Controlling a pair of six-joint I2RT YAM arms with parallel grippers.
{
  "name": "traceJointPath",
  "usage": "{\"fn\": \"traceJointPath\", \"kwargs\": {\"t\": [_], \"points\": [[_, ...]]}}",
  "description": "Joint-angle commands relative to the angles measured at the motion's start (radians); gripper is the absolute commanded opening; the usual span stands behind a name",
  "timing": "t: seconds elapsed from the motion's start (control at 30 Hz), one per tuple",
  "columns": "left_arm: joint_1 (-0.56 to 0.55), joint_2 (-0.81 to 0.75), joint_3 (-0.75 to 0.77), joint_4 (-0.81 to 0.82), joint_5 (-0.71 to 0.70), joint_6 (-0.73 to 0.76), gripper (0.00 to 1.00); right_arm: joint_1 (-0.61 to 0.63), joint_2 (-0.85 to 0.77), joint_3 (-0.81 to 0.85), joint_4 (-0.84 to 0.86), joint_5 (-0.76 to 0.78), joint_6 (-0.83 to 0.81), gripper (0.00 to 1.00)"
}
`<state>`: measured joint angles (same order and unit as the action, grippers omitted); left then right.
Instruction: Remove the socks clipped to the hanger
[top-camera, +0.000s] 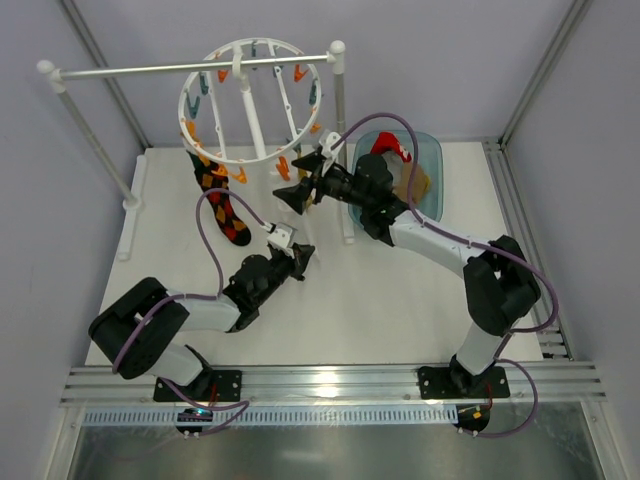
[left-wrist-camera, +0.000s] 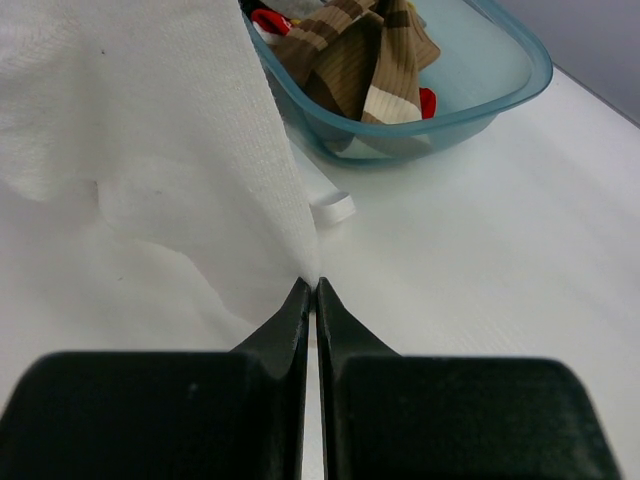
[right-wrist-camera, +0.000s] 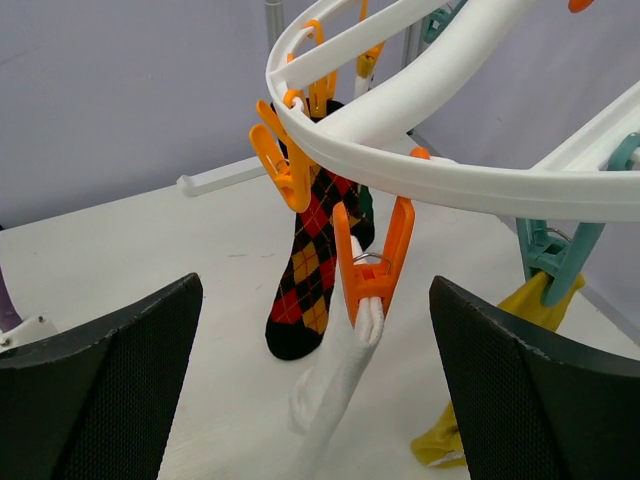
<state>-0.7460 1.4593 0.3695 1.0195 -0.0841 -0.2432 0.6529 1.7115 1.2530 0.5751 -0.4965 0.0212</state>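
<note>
The white round hanger (top-camera: 250, 100) hangs from a rail at the back left; its rim (right-wrist-camera: 450, 180) crosses the right wrist view. An orange clip (right-wrist-camera: 370, 270) on that rim holds a white sock (right-wrist-camera: 340, 390). My right gripper (right-wrist-camera: 315, 285) is open, one finger on each side of the clip, touching nothing. My left gripper (left-wrist-camera: 310, 285) is shut on the lower end of the white sock (left-wrist-camera: 150, 130). A dark argyle sock (right-wrist-camera: 315, 270) and a yellow sock (right-wrist-camera: 480, 420) also hang from clips. In the top view the right gripper (top-camera: 292, 192) is just under the hanger, and the left gripper (top-camera: 303, 252) is below it.
A teal basin (top-camera: 425, 160) at the back right holds brown striped socks (left-wrist-camera: 370, 60) and something red. The white rail stand (top-camera: 90, 140) with two posts carries the hanger. The argyle sock (top-camera: 222, 205) hangs above the table left of the grippers.
</note>
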Motion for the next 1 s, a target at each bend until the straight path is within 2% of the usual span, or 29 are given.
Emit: {"fn": "traceJointPath", "kwargs": {"t": [0.0,0.13,0.23,0.43,0.63,0.97], "points": [[-0.006,-0.001,-0.001,0.016,0.012,0.016,0.00,0.007,0.025,0.055,0.089,0.007,0.000,0.94],[-0.004,0.004,0.000,0.017,0.018,0.016,0.00,0.007,0.050,0.074,0.101,0.004,0.006,0.91],[-0.004,0.010,0.003,0.019,0.020,0.016,0.00,0.005,0.050,0.056,0.152,0.004,0.022,0.80],[-0.004,0.029,0.013,0.019,0.029,0.013,0.00,0.007,0.045,0.011,0.259,0.004,0.054,0.70],[-0.004,0.036,0.016,0.019,0.033,0.012,0.00,0.005,0.069,0.040,0.241,0.009,0.063,0.68],[-0.006,0.044,0.019,0.021,0.040,0.013,0.00,0.008,0.105,0.085,0.216,0.015,0.066,0.60]]}}
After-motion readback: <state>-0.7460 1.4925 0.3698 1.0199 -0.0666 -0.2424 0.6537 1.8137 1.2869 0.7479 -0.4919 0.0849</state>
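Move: The orange clip holding the white sock is right in front of the right hand's open fingers, about 3 cm ahead, 2 cm left and 1 cm higher. An empty orange clip hangs some 9 cm to the left of it, level with it fore and aft; the teal clip with the yellow sock is about 6 cm farther out and 3 cm right of it. From the left hand, already shut on the sock's lower end, the sock's clip is roughly 10 cm ahead, 5 cm left and 18 cm up. Still pinching the white sock's lower end, the left hand draws it down about 1 cm. The right hand eases some 2 cm forward and left onto the sock's orange clip, dipping, rising a couple of centimetres with its fingertips tilting up about 5 degrees, then sinking again; its fingers narrow by about a third around the clip's handles, contact not clearly visible. ##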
